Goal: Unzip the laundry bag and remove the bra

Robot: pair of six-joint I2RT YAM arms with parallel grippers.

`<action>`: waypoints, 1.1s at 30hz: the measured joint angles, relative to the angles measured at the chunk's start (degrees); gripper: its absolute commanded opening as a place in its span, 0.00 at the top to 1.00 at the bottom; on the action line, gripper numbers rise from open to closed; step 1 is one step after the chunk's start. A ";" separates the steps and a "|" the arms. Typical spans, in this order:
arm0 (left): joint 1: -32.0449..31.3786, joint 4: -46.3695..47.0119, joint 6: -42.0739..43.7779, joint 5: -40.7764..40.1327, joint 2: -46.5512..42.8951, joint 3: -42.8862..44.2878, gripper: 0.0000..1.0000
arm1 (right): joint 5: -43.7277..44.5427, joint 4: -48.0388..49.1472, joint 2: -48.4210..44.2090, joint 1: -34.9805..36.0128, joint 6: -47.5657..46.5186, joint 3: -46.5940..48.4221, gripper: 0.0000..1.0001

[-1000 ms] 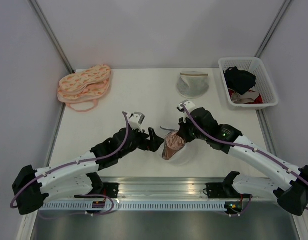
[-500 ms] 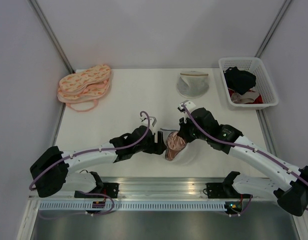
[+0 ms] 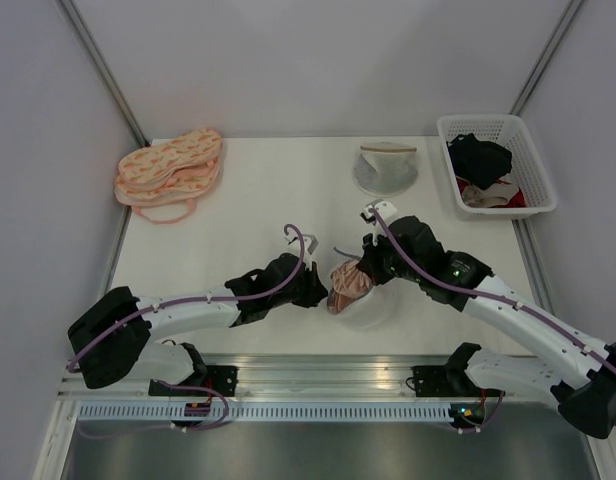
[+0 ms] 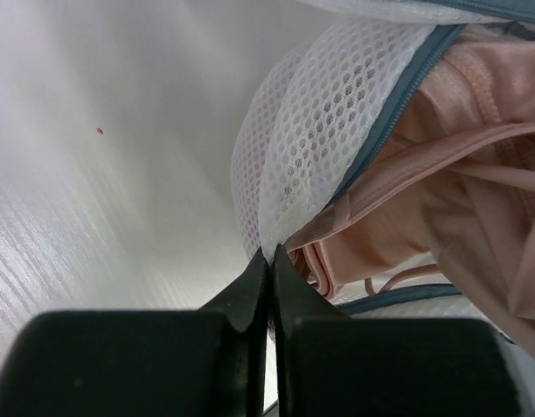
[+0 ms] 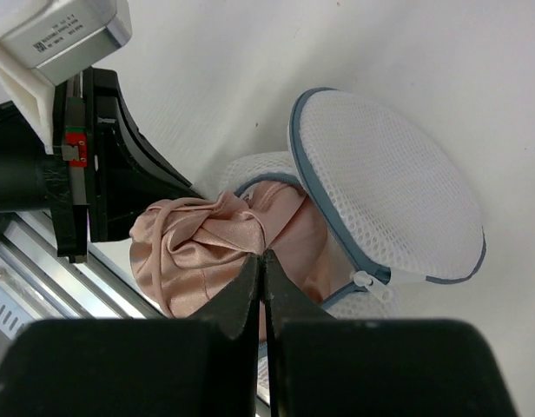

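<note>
The white mesh laundry bag point(image 3: 370, 305) lies unzipped near the table's front edge, and its grey-blue zip rim point(image 5: 313, 200) gapes wide. The pale pink bra point(image 3: 348, 285) bulges out of the opening. My right gripper point(image 5: 263, 254) is shut on a fold of the bra point(image 5: 207, 248), pinching it at the fingertips. My left gripper point(image 4: 271, 250) is shut on the edge of the mesh point(image 4: 324, 130) of the laundry bag, beside the bra point(image 4: 441, 191). From above, the left gripper point(image 3: 320, 292) sits just left of the bag and the right gripper point(image 3: 360, 272) just over it.
A stack of peach patterned bras point(image 3: 168, 170) lies at the back left. A greyer round mesh bag point(image 3: 385, 168) sits at the back centre. A white basket point(image 3: 533, 195) of dark clothes stands at the back right. The table's front rail point(image 3: 318, 370) is close in front of the bag.
My left arm came down to the bag and its jaws closed on the mesh edge. The right gripper kept its hold on the bra, which has come slightly further out.
</note>
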 measured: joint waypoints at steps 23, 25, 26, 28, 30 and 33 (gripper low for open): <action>0.00 3.85 -0.04 -0.79 4.66 0.00 0.98 | -43.17 32.17 -7.28 -1.79 14.14 -6.40 1.00; -0.09 4.55 -0.07 -0.96 5.09 -0.02 0.98 | -45.38 33.64 -8.50 -1.79 15.08 -6.49 1.00; -0.13 4.87 -0.09 -1.01 5.38 -0.02 0.98 | -46.23 34.23 -9.27 -1.79 15.43 -6.49 1.00; -0.26 5.46 -0.15 -1.03 6.01 -0.04 0.98 | -47.89 35.21 -10.95 -1.88 15.98 -6.49 1.00; -0.33 5.81 -0.37 -1.20 6.75 -0.28 0.98 | -48.57 35.98 -12.70 -1.88 15.89 -6.47 1.00; -0.35 5.84 -0.52 -1.42 7.37 -0.66 0.98 | -47.17 33.09 -14.69 -1.88 13.44 -4.98 1.00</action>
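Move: The bra I have pinched in my right hand sits with its middle about 2 cm back, 3 cm to the left and 6 cm below those fingertips. The laundry bag's middle lies roughly 5 cm back from them and 11 cm down, neither left nor right. My left hand already grips the bag's rim; from it the bra is about 6 cm right, 2 cm ahead and 4 cm up, and the bag's middle about 9 cm right and 1 cm back, level with it. With my left fingers still shut on the bag's rim, holding it back and easing down about 3 cm, I pull the bra up and out of the opening with my right hand, some 16 cm up and 12 cm back, first swinging left, then slightly right again. As it climbs, my right wrist turns nearly 60 degrees, from slanting down to pointing level to the left, its grip kept shut. ##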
